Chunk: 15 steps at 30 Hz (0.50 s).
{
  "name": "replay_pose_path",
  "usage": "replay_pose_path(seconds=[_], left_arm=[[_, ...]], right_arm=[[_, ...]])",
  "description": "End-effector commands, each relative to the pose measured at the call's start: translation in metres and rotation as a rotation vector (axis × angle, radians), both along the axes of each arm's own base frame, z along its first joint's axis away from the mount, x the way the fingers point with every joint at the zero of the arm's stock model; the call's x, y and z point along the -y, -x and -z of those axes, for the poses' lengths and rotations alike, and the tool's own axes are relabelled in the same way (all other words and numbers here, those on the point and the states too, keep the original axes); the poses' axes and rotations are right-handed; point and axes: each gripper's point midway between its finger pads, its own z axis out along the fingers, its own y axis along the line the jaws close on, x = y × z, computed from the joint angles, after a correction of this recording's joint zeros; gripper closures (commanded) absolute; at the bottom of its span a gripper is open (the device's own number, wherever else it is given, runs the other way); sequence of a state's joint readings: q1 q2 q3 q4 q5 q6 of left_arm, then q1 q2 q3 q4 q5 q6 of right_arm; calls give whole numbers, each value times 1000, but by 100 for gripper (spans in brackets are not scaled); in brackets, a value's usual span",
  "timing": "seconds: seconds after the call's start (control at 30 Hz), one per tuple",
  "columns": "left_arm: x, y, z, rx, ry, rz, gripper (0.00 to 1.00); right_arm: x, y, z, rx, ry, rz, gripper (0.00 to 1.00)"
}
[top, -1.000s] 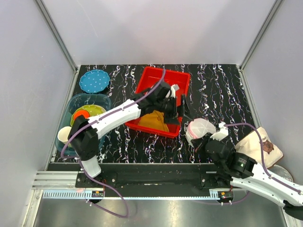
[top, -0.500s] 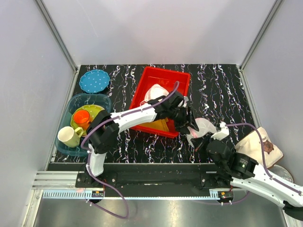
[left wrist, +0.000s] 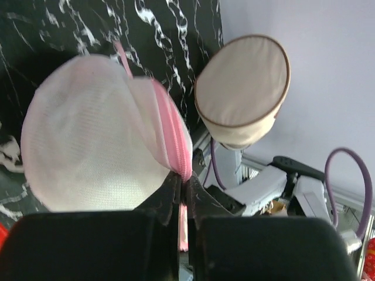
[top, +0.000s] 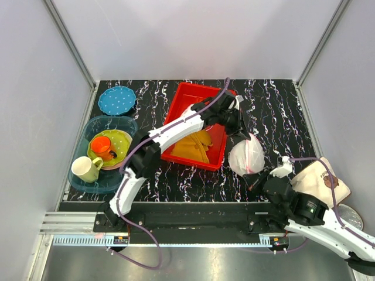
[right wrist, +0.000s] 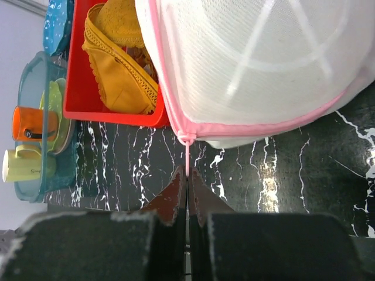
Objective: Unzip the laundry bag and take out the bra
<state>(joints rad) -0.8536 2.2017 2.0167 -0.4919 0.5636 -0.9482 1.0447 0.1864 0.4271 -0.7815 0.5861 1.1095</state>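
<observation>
The laundry bag (top: 246,155), a round white mesh pouch with pink zipper edging, is stretched between my two grippers just right of the red bin. My left gripper (top: 241,129) is at its far edge and is shut on the pink zipper edging (left wrist: 173,140), where its fingertips (left wrist: 171,186) pinch the zipper end. My right gripper (right wrist: 187,175) is at the near edge, shut on the thin pink pull cord (right wrist: 187,157) hanging from the zipper. The bra is inside the bag; only pale strap-like bands (right wrist: 252,58) show through the mesh.
The red bin (top: 202,89) holds a mustard-yellow cloth (top: 190,146) and a small white piece (top: 188,112). At the left stands a teal tub (top: 88,175) with cups and plates, and a blue dotted plate (top: 116,99) lies behind it. A beige round pouch (top: 319,178) lies at the right edge.
My left gripper moved to the far edge of the bag and shut on its zipper edging. The bag shifted back and is now pulled taut; the right gripper kept its hold.
</observation>
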Motion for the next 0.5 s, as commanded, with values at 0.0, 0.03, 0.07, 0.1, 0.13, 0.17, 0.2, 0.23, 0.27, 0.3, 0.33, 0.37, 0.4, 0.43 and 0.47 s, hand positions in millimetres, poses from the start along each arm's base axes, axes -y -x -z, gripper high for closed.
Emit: replay_pose_path(seconds=[0.0, 0.03, 0.07, 0.1, 0.13, 0.17, 0.2, 0.23, 0.27, 0.3, 0.33, 0.37, 0.4, 0.43, 0.47], left_arm=[[12, -71, 15, 141, 8, -63, 100], [11, -74, 24, 144, -37, -75, 100], [16, -72, 26, 156, -39, -56, 100], [18, -71, 24, 165, -36, -43, 100], [17, -66, 20, 176, -41, -35, 100], [17, -60, 17, 209, -52, -21, 100], [11, -55, 26, 209, -86, -18, 81], [4, -53, -1, 255, -69, -31, 67], [-1, -50, -8, 281, -69, -21, 56], [-10, -45, -6, 279, -90, -19, 39], [-20, -40, -33, 314, -73, -33, 32], [-27, -34, -40, 320, -76, -39, 26], [-34, -29, -46, 317, -78, -45, 17], [-43, -23, -33, 291, -114, -56, 15], [-49, -14, -54, 299, -85, -70, 14]], right_arm=[[0, 6, 1, -61, 6, 0, 100], [-1, 6, 1, -63, 11, -1, 100], [-2, 5, 2, -69, 24, -3, 100], [-3, 4, -2, -62, 23, -5, 100], [-3, 3, -3, -60, 27, -4, 100], [-3, 2, -3, -58, 40, 2, 100], [-3, 1, -4, -53, 44, 5, 100], [-3, 0, -5, -47, 47, 8, 100], [-2, -2, -6, -40, 51, 15, 100], [-1, -3, -7, -35, 51, 20, 100], [-1, -3, -7, -33, 50, 23, 100], [0, -4, -8, -27, 48, 29, 100], [0, -5, -10, -23, 42, 33, 100], [1, -5, -9, -23, 42, 38, 100], [1, -6, -9, -23, 38, 43, 100]])
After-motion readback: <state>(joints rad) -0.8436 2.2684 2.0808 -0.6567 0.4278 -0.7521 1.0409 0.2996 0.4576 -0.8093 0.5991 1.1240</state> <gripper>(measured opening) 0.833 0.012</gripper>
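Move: The laundry bag hangs stretched between the hands, its pink zip edge in the left fingers; its middle lies about 6 cm back, 1 cm left and 5 cm below the left hand. The red box's middle is some 19 cm left of that hand, 6 cm farther out and 15 cm lower; the mustard bra in it 19 cm left, 3 cm back, equally low. The right hand has the bag's middle roughly 10 cm ahead, 1 cm left, about level. The laundry bag's zip edge, pinched at first, is carried by the left hand about 7 cm down, first nudging 2 cm forward and 2 cm right; the fingers then spread wide and let go, and the hand backs off some 4 cm left towards the red box, rising 2 cm, fingers tipping further down. The right hand stays shut on the pull cord, sinking only about a centimetre. ##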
